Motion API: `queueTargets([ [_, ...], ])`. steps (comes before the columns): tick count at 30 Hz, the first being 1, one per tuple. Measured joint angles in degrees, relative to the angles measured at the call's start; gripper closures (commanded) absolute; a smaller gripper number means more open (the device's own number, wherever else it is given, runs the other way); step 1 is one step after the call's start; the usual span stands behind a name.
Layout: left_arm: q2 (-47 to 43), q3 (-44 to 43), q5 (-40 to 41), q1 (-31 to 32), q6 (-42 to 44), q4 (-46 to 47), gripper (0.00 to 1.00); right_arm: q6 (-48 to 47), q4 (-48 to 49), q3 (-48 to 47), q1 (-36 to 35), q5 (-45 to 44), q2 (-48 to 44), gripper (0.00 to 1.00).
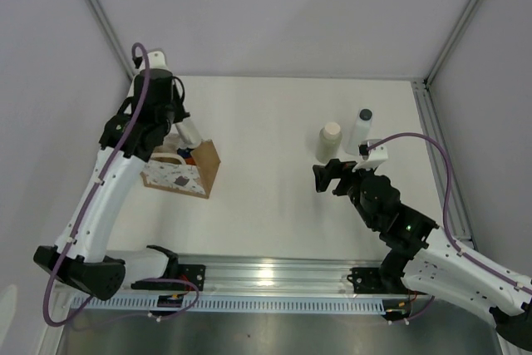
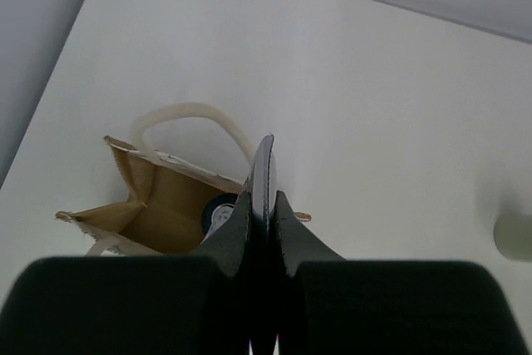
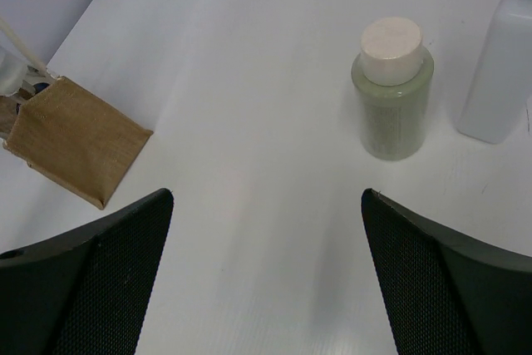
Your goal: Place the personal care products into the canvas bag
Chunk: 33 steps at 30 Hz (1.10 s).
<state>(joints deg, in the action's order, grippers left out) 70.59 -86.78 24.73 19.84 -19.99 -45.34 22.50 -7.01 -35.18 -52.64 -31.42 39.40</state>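
Note:
My left gripper [image 2: 263, 195] is shut on the grey-white flat squeeze tube [image 2: 265, 164], seen edge-on between the fingers. It hangs just above the open canvas bag [image 2: 154, 205]. The blue cap of the orange bottle [image 2: 218, 212] shows inside the bag. From above, the left gripper [image 1: 181, 126] hovers over the bag [image 1: 179, 174] at the table's left. The cream bottle [image 1: 331, 140] and the translucent white bottle with a dark cap [image 1: 362, 130] stand upright at the right. My right gripper [image 1: 332, 176] is open and holds nothing, a little short of the cream bottle [image 3: 392, 97] and the translucent bottle [image 3: 503, 64].
The bag's cream rope handle [image 2: 195, 118] loops up behind its mouth. A metal rail [image 1: 274, 276] runs along the table's near edge. Grey walls close the back and both sides.

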Motion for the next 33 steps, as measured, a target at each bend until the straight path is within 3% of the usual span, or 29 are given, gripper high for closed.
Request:
queueTargets([
  [11, -2.3, -2.6, -1.3, -8.5, 0.5, -2.8, 1.0, 0.0, 0.0, 0.0, 0.0, 0.2, 0.0, 0.01],
  [23, -2.5, -4.7, -2.6, -11.5, 0.3, -4.3, 1.0, 0.0, -0.2, -0.3, 0.2, 0.5, -0.6, 0.01],
  [33, -1.6, 2.5, 0.3, -15.1, -0.5, -1.1, 1.0, 0.0, -0.9, -0.3, 0.2, 0.9, -1.5, 0.0],
])
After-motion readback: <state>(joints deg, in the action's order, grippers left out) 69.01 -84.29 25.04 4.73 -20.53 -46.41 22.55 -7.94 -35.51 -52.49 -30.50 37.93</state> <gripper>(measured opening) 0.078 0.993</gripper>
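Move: The bag's middle lies about 6 cm to the left of the left hand, level with it ahead and some 26 cm below. The orange bottle already in the bag is roughly 3 cm to the hand's left and 2 cm ahead, about 25 cm down. The bag's far handle stands some 7 cm ahead and 6 cm left, about 17 cm below. From the right hand, the bag is about 42 cm left, 10 cm ahead and 17 cm lower. The white tube, still pinched at its top end in the left hand, is carried about 9 cm left, past the bottle and over the empty left half of the bag. The hand first rises a few centimetres, then sinks by some 5 cm, turning counter-clockwise about 15 degrees; the fingers keep their hold. ##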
